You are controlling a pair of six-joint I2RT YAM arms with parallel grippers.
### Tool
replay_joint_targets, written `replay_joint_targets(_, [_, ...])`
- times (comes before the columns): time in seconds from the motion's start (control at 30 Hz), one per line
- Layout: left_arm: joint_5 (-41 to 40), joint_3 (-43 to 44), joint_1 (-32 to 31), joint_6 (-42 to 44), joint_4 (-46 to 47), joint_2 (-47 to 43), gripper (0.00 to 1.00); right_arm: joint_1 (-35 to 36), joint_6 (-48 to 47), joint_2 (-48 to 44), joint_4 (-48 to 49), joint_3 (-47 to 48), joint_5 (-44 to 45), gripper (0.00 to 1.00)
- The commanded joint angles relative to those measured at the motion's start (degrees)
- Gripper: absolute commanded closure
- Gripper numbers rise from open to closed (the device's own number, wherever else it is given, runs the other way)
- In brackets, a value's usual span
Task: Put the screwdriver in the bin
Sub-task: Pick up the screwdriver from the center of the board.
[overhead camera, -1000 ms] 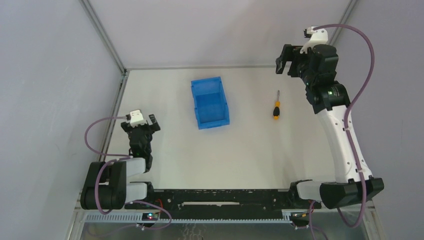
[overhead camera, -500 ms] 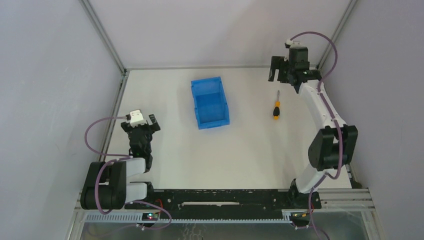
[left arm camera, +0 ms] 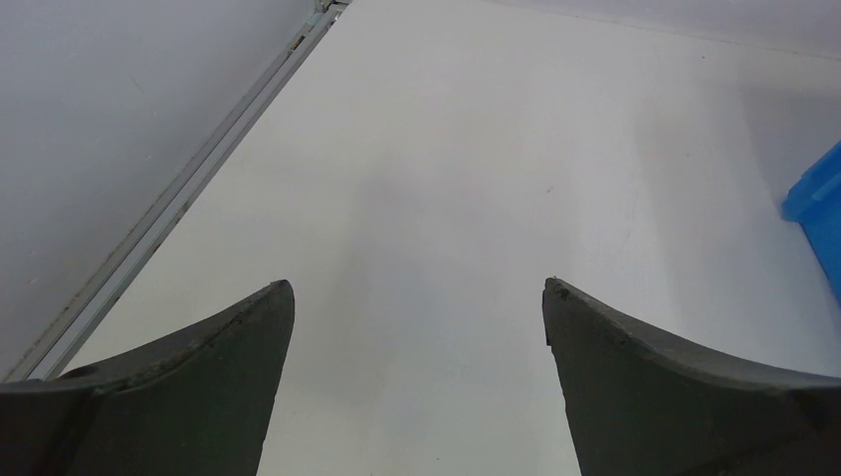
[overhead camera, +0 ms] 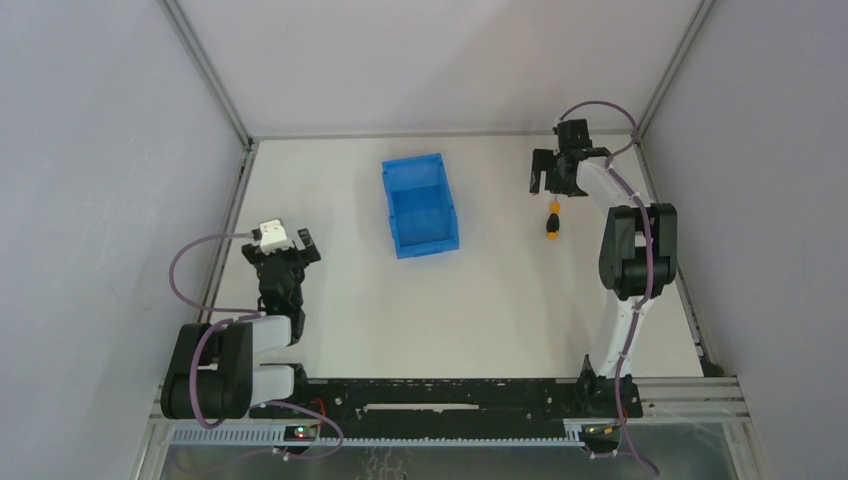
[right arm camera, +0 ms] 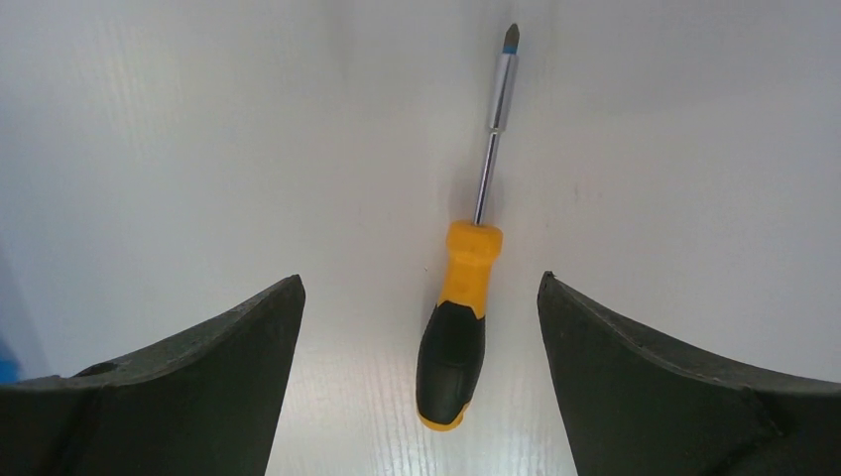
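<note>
The screwdriver (overhead camera: 552, 221), with an orange-yellow and black handle and a thin metal shaft, lies flat on the white table right of the bin. In the right wrist view the screwdriver (right arm camera: 458, 327) lies between my fingers, its tip pointing away. My right gripper (overhead camera: 551, 178) hovers over the screwdriver, open and empty (right arm camera: 420, 279), not touching the tool. The blue bin (overhead camera: 412, 168) stands empty at the table's middle back; its corner (left arm camera: 819, 203) shows in the left wrist view. My left gripper (overhead camera: 282, 250) rests open and empty (left arm camera: 417, 284) at the near left.
Grey walls and a metal frame rail (overhead camera: 232, 215) bound the table on the left, back and right. The right arm's elbow (overhead camera: 638, 245) stands folded close to the right of the screwdriver.
My right arm has folded down from high at the back right and brought its open gripper low over the screwdriver. The left arm, the bin and the screwdriver have not moved.
</note>
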Motion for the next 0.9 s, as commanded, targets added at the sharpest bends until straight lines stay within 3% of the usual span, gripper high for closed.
replay_joint_targets(0.0, [-0.75, 1.99, -0.30, 1.40, 1.77, -0.42, 0.00, -0.53, 1.37, 2.13, -0.47, 1.24, 1.37, 0.05])
replay_joint_targets(0.33, [-0.74, 2.00, -0.30, 1.39, 1.77, -0.42, 0.00, -1.43, 2.13, 9.00, -2.49, 0.98, -0.03, 0.15])
replay_joint_targets(0.4, [-0.72, 1.99, -0.30, 1.38, 1.77, -0.42, 0.00, -1.66, 2.38, 9.88, -3.43, 2.05, -0.06, 0.23])
replay_joint_targets(0.7, [-0.76, 1.99, -0.30, 1.38, 1.77, -0.42, 0.00, -2.02, 2.73, 9.43, -3.25, 1.66, -0.14, 0.84])
replay_joint_targets(0.87, [-0.82, 2.01, -0.30, 1.43, 1.77, -0.42, 0.00, -1.96, 2.91, 7.25, -3.29, 1.37, -0.21, 0.88])
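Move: The screwdriver lies lengthwise with its tip pointing outward; its middle is about 1 cm back from the right hand, 1 cm to its right and 8 cm below. The blue bin, its only neighbour, is about 32 cm to the right hand's left, 1 cm back and 7 cm below. From the left hand, the screwdriver lies roughly 13 cm ahead, 66 cm to the right and 10 cm below. The screwdriver's orange collar, at the front of the handle, is where the right hand comes straight down, some 8 cm with a slight draw back and to the right, the wrist tipping its fingers about 10 degrees further downward. The open fingers start closing late in the descent, then pinch the handle from both sides just behind the shaft while the hand stays low. ##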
